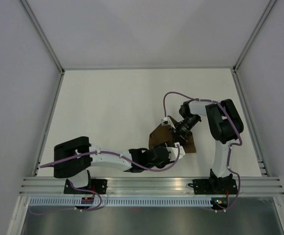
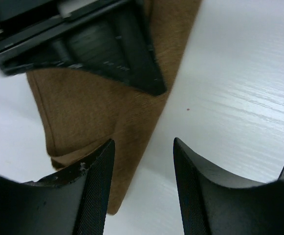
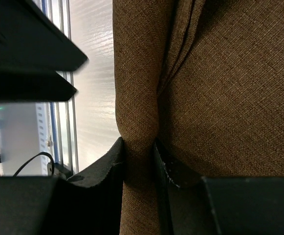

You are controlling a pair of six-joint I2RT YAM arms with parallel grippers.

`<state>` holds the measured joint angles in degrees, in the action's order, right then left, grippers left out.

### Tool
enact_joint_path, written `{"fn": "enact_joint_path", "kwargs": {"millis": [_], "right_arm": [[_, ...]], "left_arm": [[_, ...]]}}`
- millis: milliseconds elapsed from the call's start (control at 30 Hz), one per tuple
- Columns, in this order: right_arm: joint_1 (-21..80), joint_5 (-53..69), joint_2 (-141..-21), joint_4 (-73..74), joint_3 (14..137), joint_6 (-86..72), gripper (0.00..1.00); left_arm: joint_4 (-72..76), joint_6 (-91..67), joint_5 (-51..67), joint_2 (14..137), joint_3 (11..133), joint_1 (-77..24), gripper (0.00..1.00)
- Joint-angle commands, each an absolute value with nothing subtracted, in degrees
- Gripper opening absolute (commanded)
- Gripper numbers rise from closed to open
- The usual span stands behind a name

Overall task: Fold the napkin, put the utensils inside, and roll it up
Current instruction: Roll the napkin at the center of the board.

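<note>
The brown napkin (image 1: 157, 137) lies bunched on the white table between the two arms. My right gripper (image 1: 175, 136) is shut on a rolled fold of the napkin (image 3: 229, 98), which is pinched between its fingers (image 3: 110, 166). My left gripper (image 2: 144, 147) stands open low over the napkin's (image 2: 93, 107) near edge. Its left finger (image 2: 95, 186) is above the cloth, its right finger above bare table, and nothing is pinched. In the top view the left gripper (image 1: 181, 150) sits just in front of the right one. The utensils are out of view.
An aluminium rail (image 1: 151, 185) runs along the near table edge by both arm bases. Grey walls with metal posts (image 1: 44, 34) enclose the white table (image 1: 112, 107) on the left, right and back. The right gripper's black body (image 2: 107, 44) is close beyond the left fingers.
</note>
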<state>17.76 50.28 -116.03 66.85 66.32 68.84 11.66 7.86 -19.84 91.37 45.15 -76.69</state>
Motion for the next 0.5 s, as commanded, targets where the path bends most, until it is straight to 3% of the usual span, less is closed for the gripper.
{"fn": "enact_joint_path", "kwargs": {"millis": [0,467], "right_arm": [[17.5,45.8,-119.4,65.6,66.9,72.3,0.18],[16.8,45.3,-122.4,67.3,69.0,72.5,0.18]], "left_arm": [[12.8,18.4,-26.3,97.3,50.3,-79.8,0.57],[24.3,25.4,-27.6,110.4,52.1,-80.2,0.57]]}}
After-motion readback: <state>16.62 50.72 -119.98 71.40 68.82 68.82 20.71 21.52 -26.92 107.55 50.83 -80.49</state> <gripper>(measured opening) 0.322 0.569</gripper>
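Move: Above the near side of the napkin, the left hand has the rolled edge about 3 cm ahead, 3 cm to its right and 6 cm below. The right gripper's fingertips, already shut on that roll, are some 4 cm right, 3 cm ahead and 6 cm lower; the napkin's left end is roughly 8 cm left and 2 cm ahead, its far corner about 15 cm straight ahead. For the right hand, the roll is between its fingers. Dropping about 4 cm and shifting nearly as far right, the left hand comes down beside the right gripper towards the rolled edge, first mostly down, then rightward. It rolls some 15 degrees about its fingers, which stay half open. The right hand stays almost in place, still pinching the roll while its wrist tips slightly. ##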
